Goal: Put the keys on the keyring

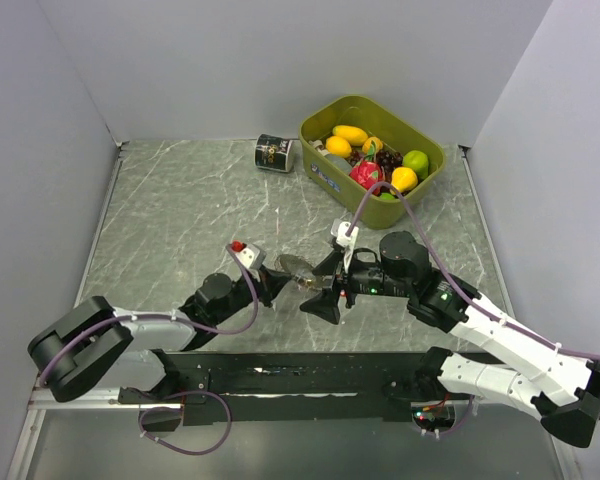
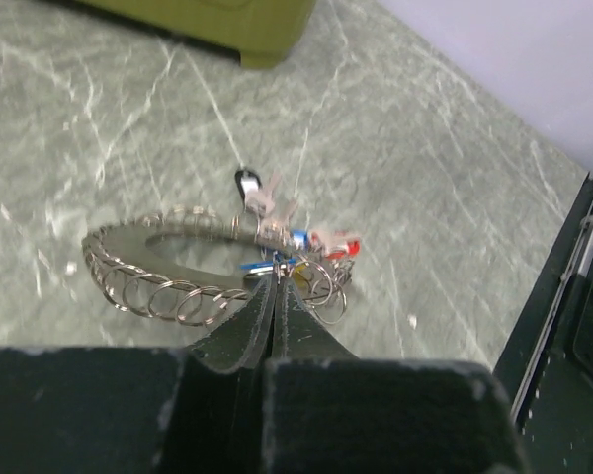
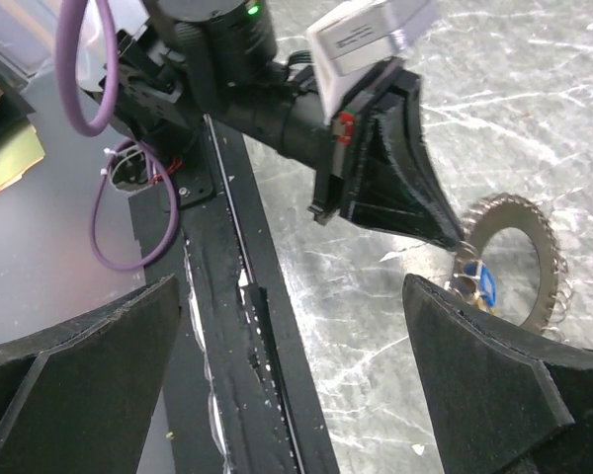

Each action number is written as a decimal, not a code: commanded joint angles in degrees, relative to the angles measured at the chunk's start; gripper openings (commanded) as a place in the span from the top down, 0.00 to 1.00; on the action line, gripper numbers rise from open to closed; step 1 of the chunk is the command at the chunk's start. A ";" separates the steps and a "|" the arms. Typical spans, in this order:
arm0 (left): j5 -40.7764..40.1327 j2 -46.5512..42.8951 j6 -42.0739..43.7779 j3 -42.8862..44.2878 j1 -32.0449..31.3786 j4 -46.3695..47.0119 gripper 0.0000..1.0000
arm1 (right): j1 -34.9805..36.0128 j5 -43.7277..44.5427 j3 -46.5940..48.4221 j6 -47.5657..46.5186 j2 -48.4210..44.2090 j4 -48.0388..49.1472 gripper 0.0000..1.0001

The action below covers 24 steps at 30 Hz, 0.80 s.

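The keyring (image 1: 298, 270), a silvery ring of coiled wire, is at mid-table between the two arms. In the left wrist view the keyring (image 2: 148, 288) stands tilted off the marble, with the keys (image 2: 301, 244) bunched at its near right edge, showing blue, red and dark tags. My left gripper (image 2: 275, 282) is shut, its tips pinching the ring's rim right at that bunch. My right gripper (image 1: 318, 286) is wide open just right of the ring. In its wrist view the right gripper (image 3: 292, 296) holds nothing, and the keyring (image 3: 534, 252) lies beyond its right finger (image 3: 504, 385).
A green bin (image 1: 432, 152) of toy fruit stands at the back right, a black can (image 1: 273, 153) lies to its left. A black rail (image 1: 280, 370) runs along the near edge between the arm bases. Grey walls close in the left and right sides.
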 commanded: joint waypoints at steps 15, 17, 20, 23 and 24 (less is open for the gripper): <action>-11.90 -20.74 -1.88 -7.76 -3.91 -1.92 0.04 | -0.23 -2.59 -0.45 2.27 1.17 5.57 0.00; -12.16 -22.24 -1.79 -7.75 -4.00 -3.42 0.04 | -0.23 -2.59 -0.28 2.27 1.61 5.75 0.00; -14.01 -25.40 -3.10 -8.02 -4.00 -7.72 0.04 | -0.23 -2.06 -0.45 2.36 1.61 6.10 0.00; -16.64 -29.88 -4.95 -7.93 -3.91 -15.36 0.04 | -0.40 0.22 -1.59 2.79 1.35 6.28 0.00; -17.69 -32.59 -5.48 -7.32 -3.91 -17.73 0.04 | -0.23 2.75 -2.81 2.97 1.09 6.19 0.00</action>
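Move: The left gripper still pinches the coiled keyring by its near edge; the ring's middle is about 2 cm ahead, 3 cm to the right and 2 cm below, just above the table. The blue and yellow keys sit together about 1 cm right and 2 cm under the fingertips, the red key some 7 cm right, level and 3 cm lower. From the open right gripper the keyring is roughly 10 cm forward, 3 cm left and 15 cm down. Ease the left gripper down a last centimetre or so towards the table while drawing slightly back and left, and open the fingers wide to let go of the keyring. Then lift some 6 cm clear, still drifting left to end about 5 cm from where you began, turning the hand about 10 degrees counter-clockwise. ##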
